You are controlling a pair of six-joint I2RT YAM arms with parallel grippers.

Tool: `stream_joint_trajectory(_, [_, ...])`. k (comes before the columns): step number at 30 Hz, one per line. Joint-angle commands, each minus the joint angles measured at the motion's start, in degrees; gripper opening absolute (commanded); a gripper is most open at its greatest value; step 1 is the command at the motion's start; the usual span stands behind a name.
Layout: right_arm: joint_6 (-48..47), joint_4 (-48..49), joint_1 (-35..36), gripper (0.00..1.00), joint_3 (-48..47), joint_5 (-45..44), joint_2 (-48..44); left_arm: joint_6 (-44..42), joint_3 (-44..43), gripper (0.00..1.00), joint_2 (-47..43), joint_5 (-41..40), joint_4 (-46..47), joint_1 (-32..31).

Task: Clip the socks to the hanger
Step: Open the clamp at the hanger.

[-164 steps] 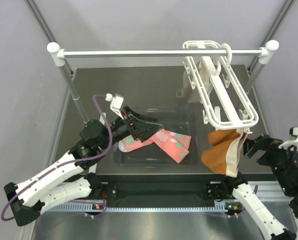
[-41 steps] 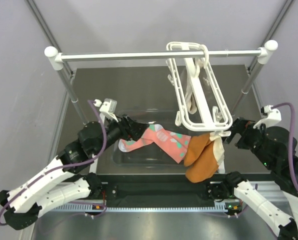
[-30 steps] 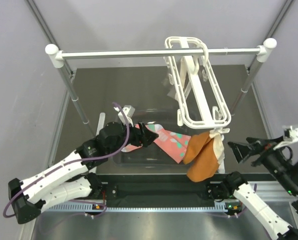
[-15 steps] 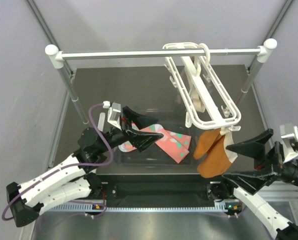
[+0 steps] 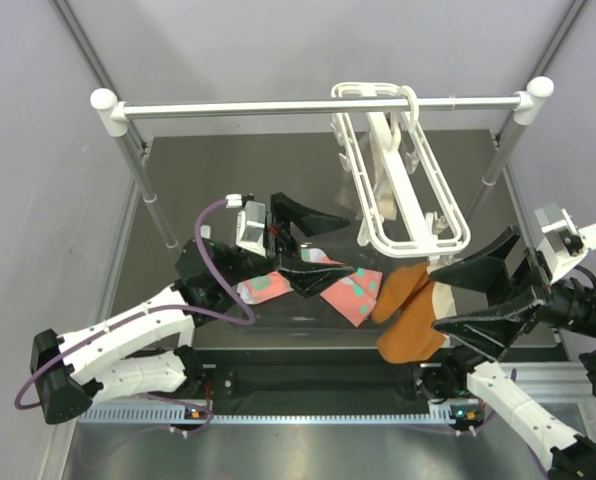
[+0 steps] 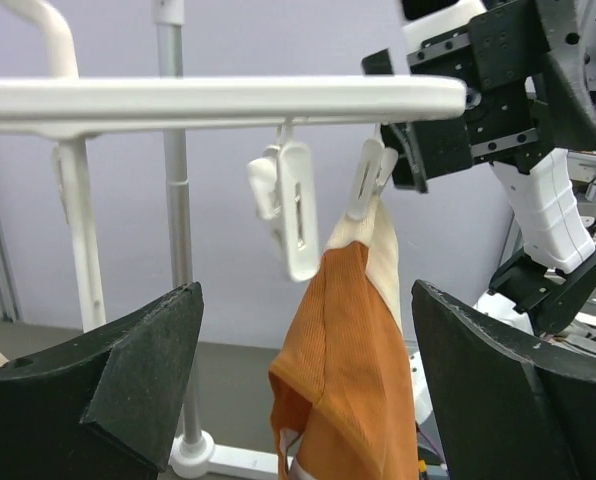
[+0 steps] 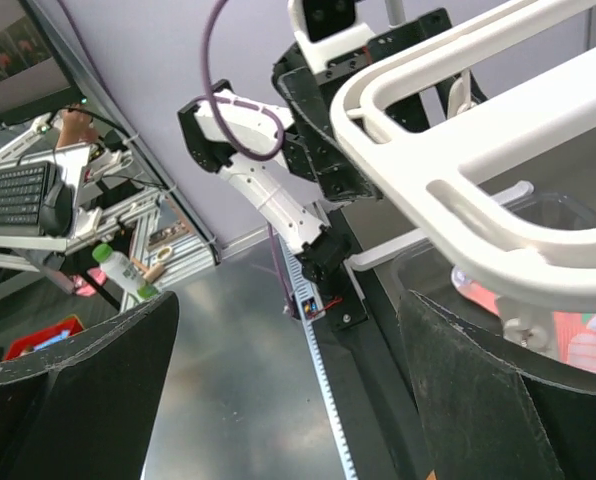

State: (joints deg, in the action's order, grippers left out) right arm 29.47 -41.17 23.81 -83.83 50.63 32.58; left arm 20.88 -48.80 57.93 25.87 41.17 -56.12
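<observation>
The salmon-pink socks (image 5: 350,292) lie in a clear tray (image 5: 278,326) on the table; a pink patch of them (image 7: 578,345) shows under the hanger. The white hanger (image 5: 398,170) hangs by its hook from the metal rail, with rust-orange cloth (image 5: 406,318) and beige cloth (image 6: 383,255) clipped at its near end. My left gripper (image 5: 350,245) is open above the socks and holds nothing. It faces the orange cloth (image 6: 348,390) and a free clip (image 6: 293,215) under the hanger (image 6: 218,98). My right gripper (image 5: 436,298) is open beside the orange cloth, just under the hanger (image 7: 478,120).
The metal rail (image 5: 318,105) with white ball ends spans the back on two posts (image 5: 143,190). Grey walls close in both sides. The left arm (image 7: 268,190) shows beyond the hanger in the right wrist view, above the toothed strip (image 7: 323,390) at the table's near edge.
My left gripper has risen off the socks and swung right toward the hanger's near end. My right gripper has moved left and up to the orange cloth. The hanger has swung slightly.
</observation>
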Motion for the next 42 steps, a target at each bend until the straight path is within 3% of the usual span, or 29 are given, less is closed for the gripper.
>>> stream_joint_trajectory(1, [2.2,4.2,-0.7,0.90,0.2,-1.7,1.9,-5.3,-3.8,0.90,0.9,-1.3,3.1,-1.2])
stream_joint_trajectory(7, [2.0,3.7,-0.7,0.90,1.0,-5.1,1.6,-5.9,-6.4,0.86,3.4,1.9,2.9,-1.5])
stream_joint_trajectory(14, [1.0,2.6,-0.7,0.89,1.0,-6.8,1.7,-8.8,-8.1,0.83,5.0,-0.7,0.8,-1.7])
stream_joint_trajectory(19, [-0.2,0.2,-0.7,0.90,-0.3,-8.1,1.8,-8.3,-10.2,0.61,6.4,-0.3,-0.2,-1.9])
stream_joint_trajectory(28, [-0.6,-3.1,-0.7,0.91,-2.6,-7.3,1.5,-10.2,-11.8,0.42,7.6,-2.4,-3.6,-4.3])
stream_joint_trajectory(35, [-1.4,-6.6,-0.7,0.91,-4.4,-7.7,1.2,-17.3,-14.5,0.30,10.2,-12.2,-7.5,-12.5])
stream_joint_trajectory(42, [-5.0,-13.6,-0.7,0.88,-10.7,-14.0,2.2,-22.0,-18.1,0.16,13.5,-22.0,-8.3,-19.5])
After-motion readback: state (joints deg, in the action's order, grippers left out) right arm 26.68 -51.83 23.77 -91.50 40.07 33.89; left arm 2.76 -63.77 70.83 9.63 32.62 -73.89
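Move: About 3 cm to the left hand's right, 2 cm above it and roughly level fore and aft hangs the empty near-left clamp. The hanger's near end is some 9 cm to the right of this hand, 5 cm above and straight in line; the orange sock's middle lies about 11 cm right, 2 cm back and 7 cm below. From the right hand, the empty clamp is roughly 8 cm ahead, 10 cm left, near its height. Reaching right and a little up to the empty clamp, the left hand closes its wide-open fingers to about a quarter, pinching the clamp's lower part. It then draws right and slightly back, making some 8 cm to the right in all. The right hand, fingers open, goes about 3 cm forward beside the hanger's near end, then eases back and right, turning some 10 degrees clockwise. ##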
